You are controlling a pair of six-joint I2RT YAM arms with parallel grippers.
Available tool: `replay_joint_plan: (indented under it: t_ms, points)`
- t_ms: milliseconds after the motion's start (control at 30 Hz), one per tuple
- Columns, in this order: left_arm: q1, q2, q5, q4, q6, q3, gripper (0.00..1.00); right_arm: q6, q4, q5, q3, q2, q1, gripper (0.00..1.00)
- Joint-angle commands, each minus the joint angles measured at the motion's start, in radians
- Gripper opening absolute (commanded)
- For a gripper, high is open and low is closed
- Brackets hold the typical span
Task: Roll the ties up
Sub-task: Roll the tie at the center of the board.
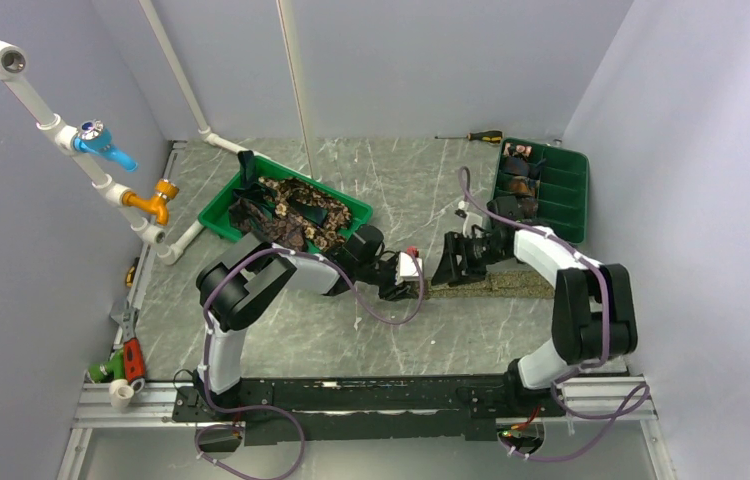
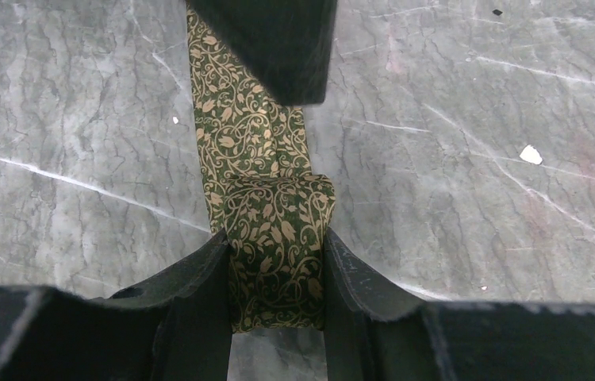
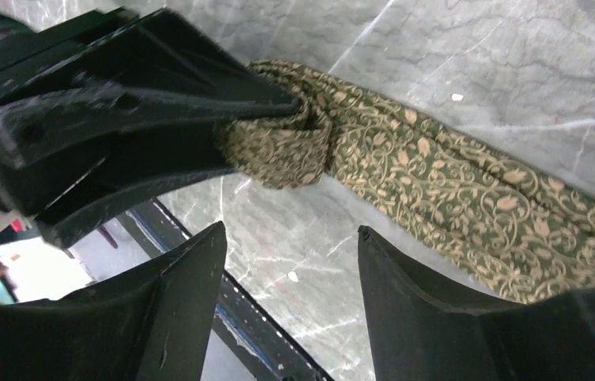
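One of the ties [image 2: 255, 151], olive green with a tan vine pattern, lies as a strip on the marble table [image 1: 496, 285]. Its near end is folded over into a small coil [image 3: 278, 151]. My left gripper [image 2: 277, 238] is shut on that coil, one finger on each side [image 1: 413, 288]. My right gripper [image 3: 290, 230] is closing just beside the coil, with only bare table between its fingers [image 1: 448, 272]. More ties lie heaped in a green tray [image 1: 219, 218] at the back left. Small coiled ties sit in a compartmented green tray [image 1: 576, 195] at the back right.
A screwdriver [image 1: 471, 136] lies at the back of the table. White pipes with a blue valve [image 1: 101, 145] and an orange valve [image 1: 151, 202] run down the left wall. Hand tools [image 1: 126, 362] lie at the left front edge. A metal rail [image 1: 371, 395] runs along the near edge.
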Motion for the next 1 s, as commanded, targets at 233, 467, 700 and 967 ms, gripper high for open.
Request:
replay_joint_plan:
  t_ms: [233,467,700,967]
  points:
    - [0.008,0.029,0.023,-0.138,0.003,-0.025,0.25,0.065,0.153,0.013,0.029,0.208,0.003,0.38]
    - [0.012,0.026,0.040,-0.191,0.072,-0.005,0.25,0.031,0.074,-0.062,0.053,0.210,-0.007,0.16]
    - [0.015,0.033,0.044,-0.207,0.087,-0.008,0.26,0.100,0.123,-0.072,0.068,0.154,0.002,0.16]
    - [0.033,0.031,0.052,-0.180,0.004,0.013,0.27,0.004,0.065,0.115,0.081,0.328,0.013,0.10]
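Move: The flat stretch of tie I am about to work with my right hand lies about 6 cm below it, some 2 cm ahead and 1 cm to its left. The rolled end, already in my left fingers, sits roughly 6 cm to my right hand's left, level fore and aft and 5 cm lower. The compartment box stands about 17 cm ahead and 18 cm to my right hand's right. From my left hand, that stretch is about 5 cm to the right and 1 cm ahead, slightly lower. My right hand drops about 5 cm towards the flat tie just right of the roll, its fingers closing from well open to nearly shut. Still narrowing them slightly, I hop up some 3 cm, edging a little forward, then dip again until the fingertips meet the fabric. My left hand stays put and keeps its grip on the roll. ##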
